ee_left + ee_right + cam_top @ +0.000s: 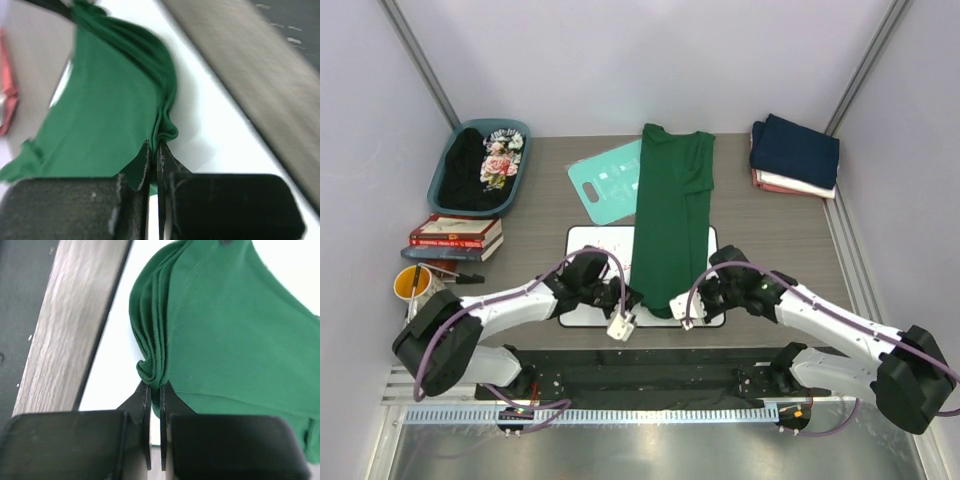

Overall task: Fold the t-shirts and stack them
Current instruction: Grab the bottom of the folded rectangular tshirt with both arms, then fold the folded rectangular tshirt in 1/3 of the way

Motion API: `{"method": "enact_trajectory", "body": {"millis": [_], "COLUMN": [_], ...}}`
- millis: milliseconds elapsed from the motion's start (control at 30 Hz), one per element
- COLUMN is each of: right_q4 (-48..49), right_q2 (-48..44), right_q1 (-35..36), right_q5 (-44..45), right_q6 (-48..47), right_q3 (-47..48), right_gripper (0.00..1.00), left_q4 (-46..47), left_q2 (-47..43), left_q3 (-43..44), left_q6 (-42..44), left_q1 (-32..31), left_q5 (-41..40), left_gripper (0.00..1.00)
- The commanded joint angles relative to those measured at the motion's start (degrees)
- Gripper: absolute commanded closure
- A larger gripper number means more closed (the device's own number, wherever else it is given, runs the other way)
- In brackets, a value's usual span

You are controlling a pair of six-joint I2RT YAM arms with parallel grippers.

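Note:
A dark green t-shirt [673,205] lies folded into a long strip from the table's far middle down over the whiteboard [588,243]. My left gripper [638,299] is shut on the near left corner of its hem, where the green cloth [107,107] bunches between the fingers [145,160]. At the near right corner my right gripper [686,312] is shut on the layered green hem [155,371]. Folded navy, white and reddish t-shirts [795,153] are stacked at the far right. A black floral-print t-shirt [485,163] fills the basket.
A blue-grey basket [523,135] stands at the far left. A teal plastic board [605,182] lies partly under the green shirt. Books [455,236] and a yellow cup [410,284] with a tool sit at the left edge. A black mat [640,375] runs along the near edge.

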Motion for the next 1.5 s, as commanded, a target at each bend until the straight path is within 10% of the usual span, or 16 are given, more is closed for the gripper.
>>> {"method": "enact_trajectory", "body": {"millis": [0,333,733,1467], "right_q4": [-12.18,-36.44,-50.87,-20.29], "right_q2": [-0.31,3.74,-2.33,4.44], "right_q1": [0.21,0.21,0.29,-2.78], "right_q5": [-2.73,-11.61,-18.65,5.61], "right_q6": [8.86,13.54,9.4,12.13], "right_q3": [13.1,33.78,38.27,24.74], "right_gripper": [0.99,0.99,0.99,0.99], "left_q4": [-6.8,-38.43,-45.67,-31.09], "left_q2": [-7.01,-12.38,-25.39,1.14], "left_q3": [8.81,28.59,25.0,31.93], "left_q6": [-12.44,-20.89,-22.03,-9.37], "left_q1": [0.07,-0.01,0.07,8.6], "left_q5": [-0.56,1.37,3.13,3.65], "left_gripper": [1.0,1.0,1.0,1.0]}}
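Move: Already pinched in both grippers is the bottom edge of the folded t-shirt, low over the near part of the whiteboard. The shirt's collar end lies about 50 cm ahead and 12 cm right of the left hand; from the right hand it is 50 cm ahead and 5 cm left. From the left hand, the whiteboard's middle is some 9 cm ahead, level sideways, and the teal board roughly 38 cm ahead and 5 cm left, all about 4 cm below. Lifting the pinched bottom edge together, both arms rise steeply by about 17 cm while drawing back 7 or 8 cm towards the base, then swing it forward again by much the same distance as they sink some 8 cm over the shirt. Both grippers stay shut on the cloth and their wrists tilt modestly. ##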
